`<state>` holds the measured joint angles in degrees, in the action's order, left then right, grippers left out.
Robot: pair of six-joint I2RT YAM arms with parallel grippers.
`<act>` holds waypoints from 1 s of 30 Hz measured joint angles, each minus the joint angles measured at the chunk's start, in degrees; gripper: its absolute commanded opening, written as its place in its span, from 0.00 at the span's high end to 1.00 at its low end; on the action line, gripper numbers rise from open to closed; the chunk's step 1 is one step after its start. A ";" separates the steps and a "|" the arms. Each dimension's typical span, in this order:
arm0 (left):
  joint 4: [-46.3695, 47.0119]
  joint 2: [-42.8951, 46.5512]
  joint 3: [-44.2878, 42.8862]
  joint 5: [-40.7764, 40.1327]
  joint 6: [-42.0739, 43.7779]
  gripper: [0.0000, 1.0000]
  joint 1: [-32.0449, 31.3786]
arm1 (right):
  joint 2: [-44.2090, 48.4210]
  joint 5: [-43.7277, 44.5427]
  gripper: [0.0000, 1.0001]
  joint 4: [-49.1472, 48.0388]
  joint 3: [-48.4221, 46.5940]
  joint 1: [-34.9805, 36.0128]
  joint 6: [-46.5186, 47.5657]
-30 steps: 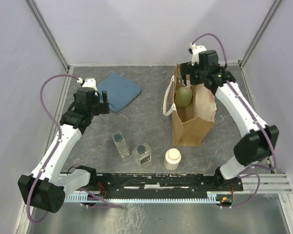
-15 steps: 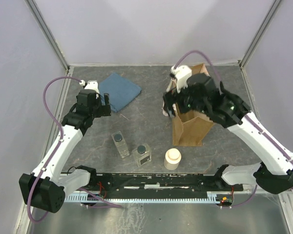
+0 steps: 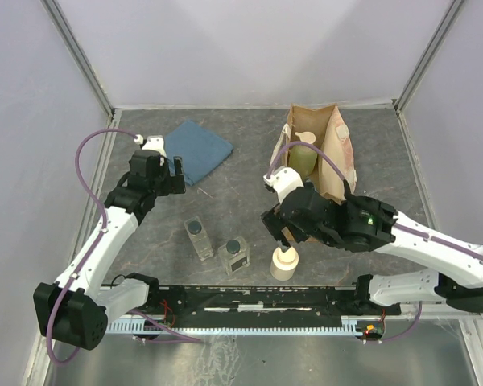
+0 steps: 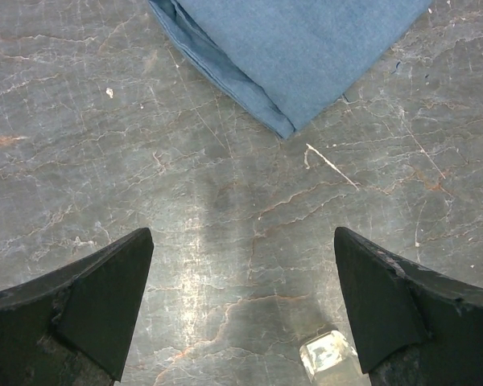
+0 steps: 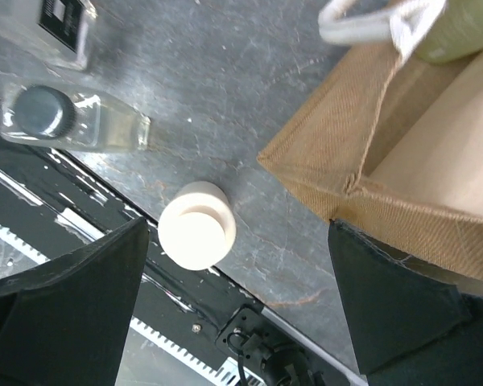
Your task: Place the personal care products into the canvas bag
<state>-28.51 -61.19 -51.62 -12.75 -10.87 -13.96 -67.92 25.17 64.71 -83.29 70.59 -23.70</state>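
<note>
The tan canvas bag [image 3: 334, 165] stands open at the back right, with the pale green pump bottle [image 3: 303, 158] inside it. The cream cylindrical bottle [image 3: 284, 263] stands near the front edge. My right gripper [image 3: 283, 240] is moving toward it, still well above it, open and empty. In the right wrist view the cream bottle [image 5: 196, 225] lies left of centre between the spread fingers of the right gripper [image 5: 241, 310], with the bag [image 5: 402, 173] to the right. Two clear dark-capped bottles [image 3: 197, 237] [image 3: 236, 256] lie at front centre. My left gripper [image 3: 179, 171] is open beside the cloth.
A folded blue cloth [image 3: 197, 150] lies at the back left; it also shows in the left wrist view [image 4: 298, 48]. The bag's cream handle [image 3: 275, 161] hangs over its left side. A black rail [image 3: 258, 299] runs along the table's front edge. Frame posts stand at the back corners.
My right arm has swung from above the bag down to the front, over the cream bottle. The green bottle stays in the bag. The left arm has barely moved.
</note>
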 measured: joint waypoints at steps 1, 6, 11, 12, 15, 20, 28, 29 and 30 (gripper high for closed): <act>0.09 0.00 0.09 0.02 0.00 0.00 0.00 | 0.74 0.85 0.00 0.15 1.60 0.35 -0.96; 0.33 -0.02 0.33 0.55 0.00 0.00 0.00 | 5.22 3.98 0.00 0.72 5.97 0.66 -4.59; 0.39 -0.02 0.48 0.92 0.00 0.00 0.00 | 8.13 7.58 0.00 1.88 7.28 0.66 -6.73; 0.37 -0.02 0.48 0.92 0.00 0.00 0.00 | 8.07 8.04 0.00 2.23 7.54 0.66 -7.02; 0.39 -0.02 0.48 0.90 0.00 0.00 0.00 | 6.97 8.22 0.00 2.14 9.25 0.66 -8.04; 0.39 -0.02 0.50 0.90 0.00 0.00 0.00 | 5.57 5.40 0.00 -0.59 16.85 0.66 -9.77; 0.39 -0.02 0.59 0.92 -0.02 0.00 0.02 | 5.95 2.27 0.01 -12.44 25.24 0.66 -11.61; 0.39 -0.02 0.61 0.92 -0.02 0.00 0.00 | 5.99 1.68 0.01 -13.84 25.83 0.66 -11.52; 0.42 -0.02 0.61 0.92 -0.02 0.00 0.00 | 5.88 1.27 0.01 -14.60 26.38 0.66 -11.58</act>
<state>-28.10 -61.21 -51.00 -11.84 -10.90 -13.96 -62.04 26.44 50.11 -56.90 71.24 -35.29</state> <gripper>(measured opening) 0.996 0.994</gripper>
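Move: The white jar I'm going for stands almost under my right hand, about 23 cm below, some 3 cm back and 2 cm to the right. The square clear bottle is roughly 10 cm to the left of the jar and 2 cm farther out; the canvas bag's middle lies about 20 cm beyond the jar and 9 cm to its right. From my left hand the jar is some 19 cm back, 25 cm to the right and 14 cm lower. With my right hand empty and wide open, I first slip about 5 cm to the right, turning some 10 degrees clockwise. Then I sink towards the white jar, coming down about 11 cm in all and easing back left over most of that sidestep. I end still above the lid, touching nothing yet. ##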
